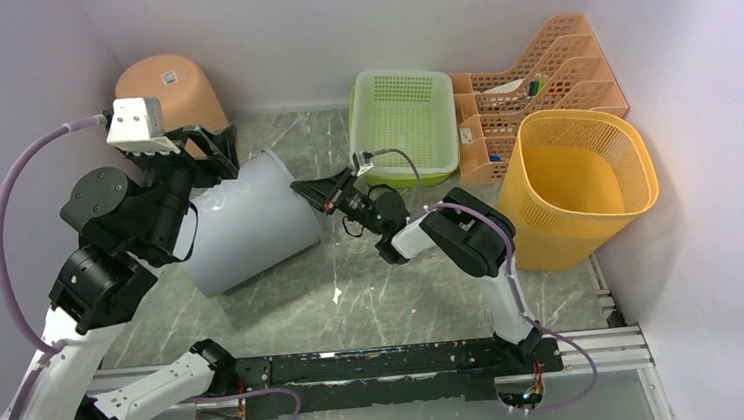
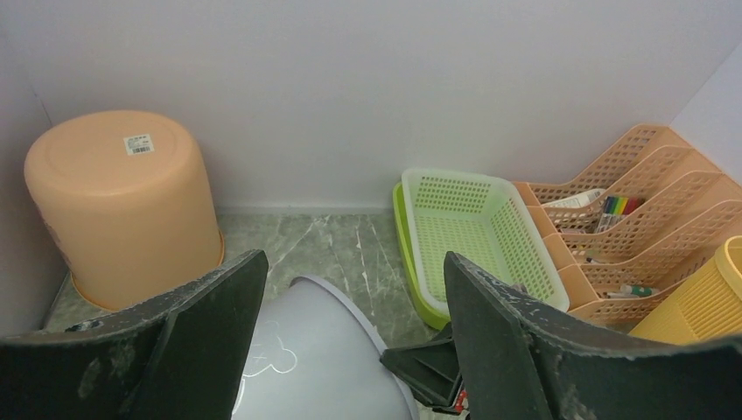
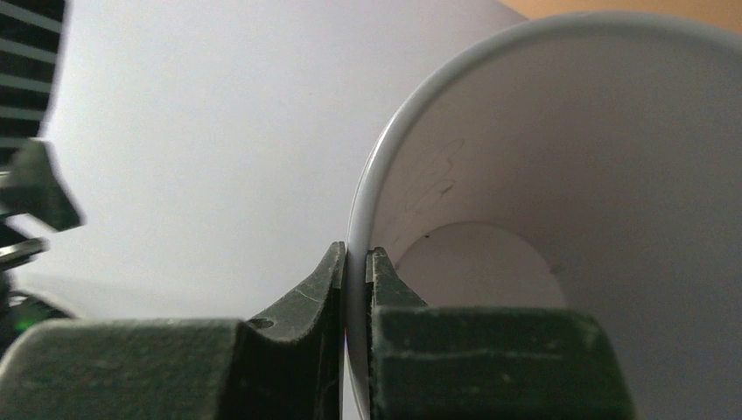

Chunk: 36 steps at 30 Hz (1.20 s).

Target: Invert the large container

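The large container (image 1: 249, 230) is a pale grey bucket, tilted on its side on the marble table with its mouth toward the right. My right gripper (image 1: 313, 196) is shut on its rim; in the right wrist view the rim (image 3: 359, 219) runs between the two fingers, one inside and one outside the wall, around my right gripper (image 3: 357, 258). My left gripper (image 1: 213, 150) hovers open over the bucket's upper far side. In the left wrist view its wide-set jaws straddle the grey wall (image 2: 324, 359) without touching it, around my left gripper (image 2: 354, 262).
An upside-down peach bucket (image 1: 170, 85) stands in the back left corner. A green perforated tray (image 1: 403, 122) lies behind the right gripper, an orange file rack (image 1: 548, 76) at back right, and a yellow mesh basket (image 1: 577, 184) to the right. Walls enclose three sides.
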### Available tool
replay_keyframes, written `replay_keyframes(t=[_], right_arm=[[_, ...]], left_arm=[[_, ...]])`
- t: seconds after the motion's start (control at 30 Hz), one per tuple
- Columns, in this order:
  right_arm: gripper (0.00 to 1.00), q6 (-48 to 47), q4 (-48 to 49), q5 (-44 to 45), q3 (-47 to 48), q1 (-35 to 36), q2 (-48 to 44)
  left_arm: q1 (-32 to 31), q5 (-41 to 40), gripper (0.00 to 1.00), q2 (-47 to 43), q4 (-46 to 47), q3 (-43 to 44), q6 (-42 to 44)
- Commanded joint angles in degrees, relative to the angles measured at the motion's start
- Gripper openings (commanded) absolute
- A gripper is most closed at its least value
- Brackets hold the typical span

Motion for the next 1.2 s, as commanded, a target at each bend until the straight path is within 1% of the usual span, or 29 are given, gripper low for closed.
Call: replay_keyframes(t=[0.0, 0.2, 0.4, 0.6, 0.73, 0.83, 0.97, 1.0, 1.1, 1.17], right_arm=[[0.00, 8.0, 8.2, 0.0, -6.4, -2.3, 5.0], [0.00, 13.0, 15.9, -0.5, -14.2, -5.4, 8.9], [0.00, 11.0, 16.1, -1.5, -21.8, -7.4, 8.9], [0.00, 7.0, 12.5, -2.5, -26.1, -7.5, 8.0], [0.00, 4.7, 10.4, -3.4, -26.7, -7.3, 6.8], [0.00, 1.9, 5.8, -4.2, -26.1, -7.1, 4.2], [0.00, -3.6, -4.1, -3.9, -25.5, -6.3, -1.1], [0.03, -5.3, -7.9, -3.6, -25.2, -6.1, -2.9], [0.32, -11.2, -21.8, -1.9, -23.1, -5.5, -8.6], [0.49, -15.5, -31.1, 0.2, -21.0, -5.0, -11.4]], left_arm=[[0.2, -0.3, 0.86, 0.6, 0.8, -0.2, 0.7], [0.2, -0.6, 0.87, 2.1, 0.9, -0.3, 1.3], [0.3, -0.2, 0.88, 3.0, 2.5, -2.0, 1.2], [0.2, -0.2, 0.88, 3.6, 3.5, -3.6, 1.0], [0.2, -0.2, 0.88, 3.6, 4.4, -4.7, 0.7], [0.2, 0.0, 0.89, 3.8, 4.2, -4.8, 0.7], [0.3, -0.4, 0.89, 3.6, 4.1, -5.5, 0.5], [0.3, -0.5, 0.89, 3.4, 4.1, -5.7, 0.4], [0.2, -0.4, 0.89, 2.9, 4.1, -6.5, 0.0], [0.2, -0.4, 0.89, 2.6, 4.0, -6.8, -0.2]])
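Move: My right hand is already shut on the raised rim of the grey container, whose middle hangs about 10 cm to its left, 5 cm back and 9 cm below. The orange bucket stands about 16 cm ahead and 22 cm to the left of my right hand, the green basket as far ahead but 22 cm to the right. From my left hand, the container's middle is some 34 cm below, about 4 cm ahead and 2 cm left. Holding the rim, I swing my right hand down and to the right, first edging forward, then drawing back, until it is nearly 20 cm lower and about 10 cm over, my fingertips tipping down some 30 degrees to bring the mouth to the table. Then I rise about 3 cm and start opening my fingers around the rim. Meanwhile my open left hand sinks about 5 cm towards the container, easing forward and right. ##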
